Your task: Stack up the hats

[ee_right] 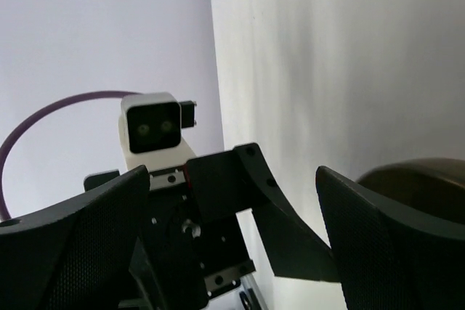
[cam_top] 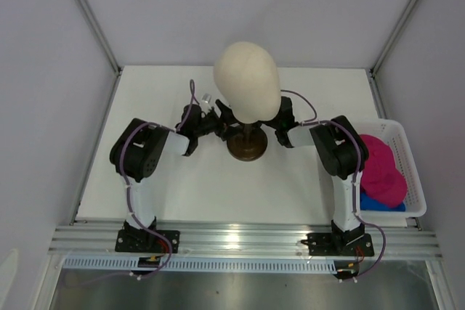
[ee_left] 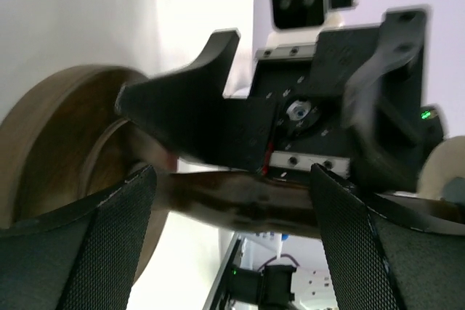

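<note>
The hats lie in a white basket at the table's right edge. A magenta-pink hat is on top, and a blue hat shows beneath its near side. My left gripper is open just left of the mannequin stand's stem. In the left wrist view that dark stem crosses between the mesh fingers of my left gripper, and nothing is gripped. My right gripper is open on the stem's right side and faces the left one. In the right wrist view, my right gripper holds nothing.
A cream egg-shaped mannequin head stands mid-table on a dark round base, hiding part of both grippers from above. White walls close the table at the back and sides. A metal rail runs along the near edge.
</note>
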Robot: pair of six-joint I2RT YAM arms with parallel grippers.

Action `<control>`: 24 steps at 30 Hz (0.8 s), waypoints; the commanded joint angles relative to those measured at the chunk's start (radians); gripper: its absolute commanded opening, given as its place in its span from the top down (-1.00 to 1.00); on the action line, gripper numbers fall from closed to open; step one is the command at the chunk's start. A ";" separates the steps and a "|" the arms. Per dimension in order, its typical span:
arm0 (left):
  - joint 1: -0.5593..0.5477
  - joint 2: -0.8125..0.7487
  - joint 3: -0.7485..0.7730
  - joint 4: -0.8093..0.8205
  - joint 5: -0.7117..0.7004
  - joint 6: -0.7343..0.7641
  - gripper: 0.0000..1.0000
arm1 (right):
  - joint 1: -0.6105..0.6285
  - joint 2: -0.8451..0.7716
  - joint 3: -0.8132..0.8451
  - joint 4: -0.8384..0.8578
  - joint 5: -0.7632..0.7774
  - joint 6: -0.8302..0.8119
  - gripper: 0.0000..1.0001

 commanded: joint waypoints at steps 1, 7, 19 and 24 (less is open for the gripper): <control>-0.022 -0.103 -0.136 0.188 -0.095 -0.033 -0.77 | 0.039 -0.078 -0.001 -0.082 0.014 -0.039 -0.99; -0.042 -0.247 -0.308 0.195 -0.226 -0.024 -0.76 | 0.061 -0.113 -0.003 -0.144 0.026 -0.079 -0.99; -0.051 -0.569 -0.285 -0.299 -0.424 0.315 -0.81 | -0.099 -0.091 0.178 -0.538 -0.070 -0.389 -0.99; -0.051 -0.680 -0.247 -0.477 -0.473 0.486 -0.82 | -0.162 -0.159 0.157 -0.598 -0.050 -0.467 -0.99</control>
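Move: The head stand's upright stem is about 4 cm to the right of the left hand and roughly level with it. From the right hand it lies some 4 cm back and 2 cm to the left, so both sets of open fingers reach around its far side. The stand's round base is about 8 cm below both hands on that same spot, the mannequin head some 18 cm above. The pink hat in the basket lies roughly 49 cm to the right of the right hand and 15 cm back. Both open hands finish drawing the stand back towards the robot: the left goes back about 5 cm, then comes away from the stem to the left and climbs some 6 cm, its wrist swinging counter-clockwise and tipping its fingers up. The right first follows back and slightly left by 2 to 3 cm, its fingers seeming to push the stem along from the far side, then reverses forward and sweeps about 9 cm to the right, away from the stem, its wrist rolling nearly 20 degrees with the fingers kept wide. ##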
